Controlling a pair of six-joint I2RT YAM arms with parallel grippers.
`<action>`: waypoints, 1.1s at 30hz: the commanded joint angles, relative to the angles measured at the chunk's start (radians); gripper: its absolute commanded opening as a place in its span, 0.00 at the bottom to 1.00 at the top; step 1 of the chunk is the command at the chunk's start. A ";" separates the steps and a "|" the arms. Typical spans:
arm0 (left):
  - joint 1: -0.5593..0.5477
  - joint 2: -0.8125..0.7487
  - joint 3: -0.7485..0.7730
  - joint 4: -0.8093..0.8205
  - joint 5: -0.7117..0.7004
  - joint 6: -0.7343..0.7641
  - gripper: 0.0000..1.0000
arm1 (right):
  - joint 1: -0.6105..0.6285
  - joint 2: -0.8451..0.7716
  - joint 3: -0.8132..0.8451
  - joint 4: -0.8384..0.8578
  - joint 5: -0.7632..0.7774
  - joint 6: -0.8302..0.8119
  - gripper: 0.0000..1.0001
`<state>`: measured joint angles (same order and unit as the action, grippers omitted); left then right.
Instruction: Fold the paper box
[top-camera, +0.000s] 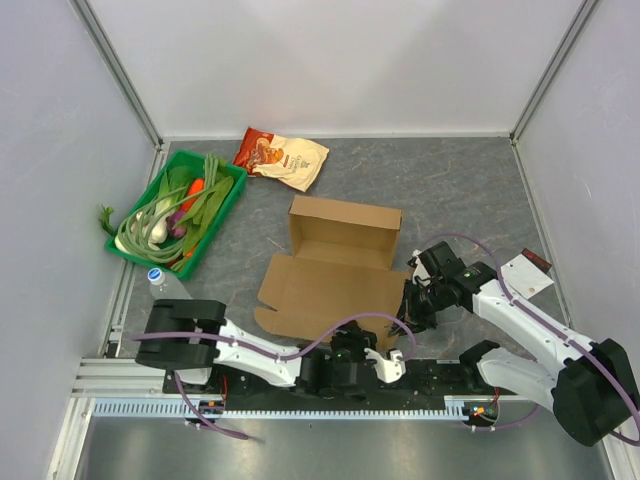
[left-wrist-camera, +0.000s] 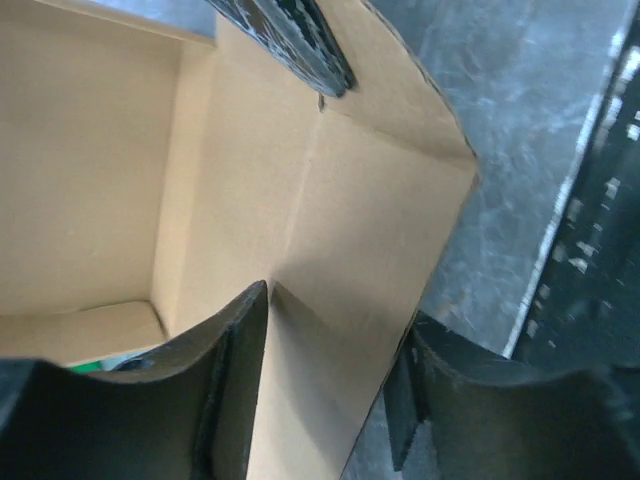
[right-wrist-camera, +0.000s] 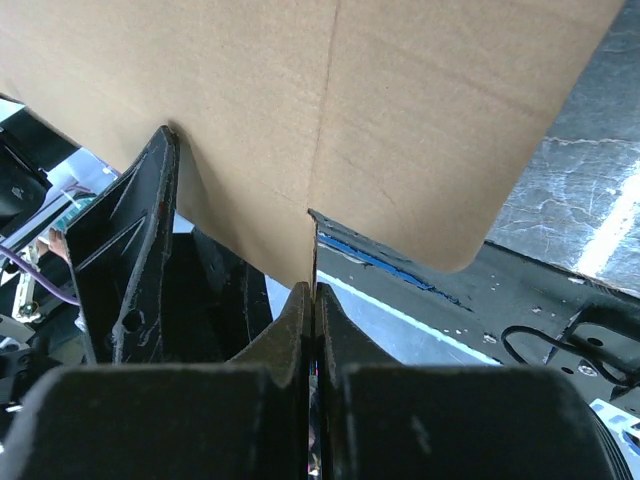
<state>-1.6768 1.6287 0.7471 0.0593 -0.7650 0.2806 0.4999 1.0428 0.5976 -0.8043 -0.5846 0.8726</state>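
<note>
The paper box (top-camera: 335, 285) of plain brown cardboard lies half-formed in the middle of the table, its back wall upright and its front panels flat. My right gripper (top-camera: 412, 305) is at the box's right edge. In the right wrist view it (right-wrist-camera: 314, 290) is shut on the thin edge of a flap (right-wrist-camera: 400, 130). My left gripper (top-camera: 392, 362) is at the box's near right corner. In the left wrist view it (left-wrist-camera: 338, 315) stands open across a corner panel (left-wrist-camera: 340, 230), one finger (left-wrist-camera: 240, 380) over the cardboard and the other beyond its edge.
A green tray (top-camera: 220, 225) of vegetables stands at the left, with a water bottle (top-camera: 160, 282) just in front of it. A cream-and-red snack bag (top-camera: 282, 157) lies at the back. A white card (top-camera: 525, 275) lies at the right. White walls enclose the table.
</note>
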 joint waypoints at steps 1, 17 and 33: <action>-0.001 0.063 0.006 0.241 -0.266 0.146 0.47 | -0.003 -0.012 0.037 -0.013 -0.052 0.012 0.00; -0.011 -0.084 0.128 -0.085 -0.245 -0.006 0.10 | -0.037 -0.165 0.542 -0.134 0.795 -0.283 0.98; 0.222 -0.081 0.886 -0.944 0.165 -0.771 0.02 | -0.037 -0.047 0.848 -0.160 1.253 -0.503 0.98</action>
<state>-1.5352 1.5303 1.4582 -0.6312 -0.7261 -0.1902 0.4660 0.9634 1.4631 -0.9592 0.5869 0.4156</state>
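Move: The cardboard box's near panel edge already stands between the left gripper's half-open fingers, its grip spot about 2 cm ahead and 1 cm up. The near corner that the right gripper still pinches lies some 3 cm ahead, 6 cm right and 3 cm above the left hand; the box's back wall is roughly 19 cm ahead, 5 cm left, about level. From the right hand, the panel edge is about 6 cm left, 1 cm back and 2 cm lower; the white card is 11 cm ahead, 25 cm right, 9 cm lower. Ease the left gripper about 2.5 cm forward and shut it on the near panel's edge, then lift steeply, some 19 cm in all, keeping the pinch while the hand rolls left side down, tips down and turns counter-clockwise. As the left fingers close, open the right gripper wide, let go of the corner and swing up, forward and right, clear of the box, pitching fingertips up strongly. ##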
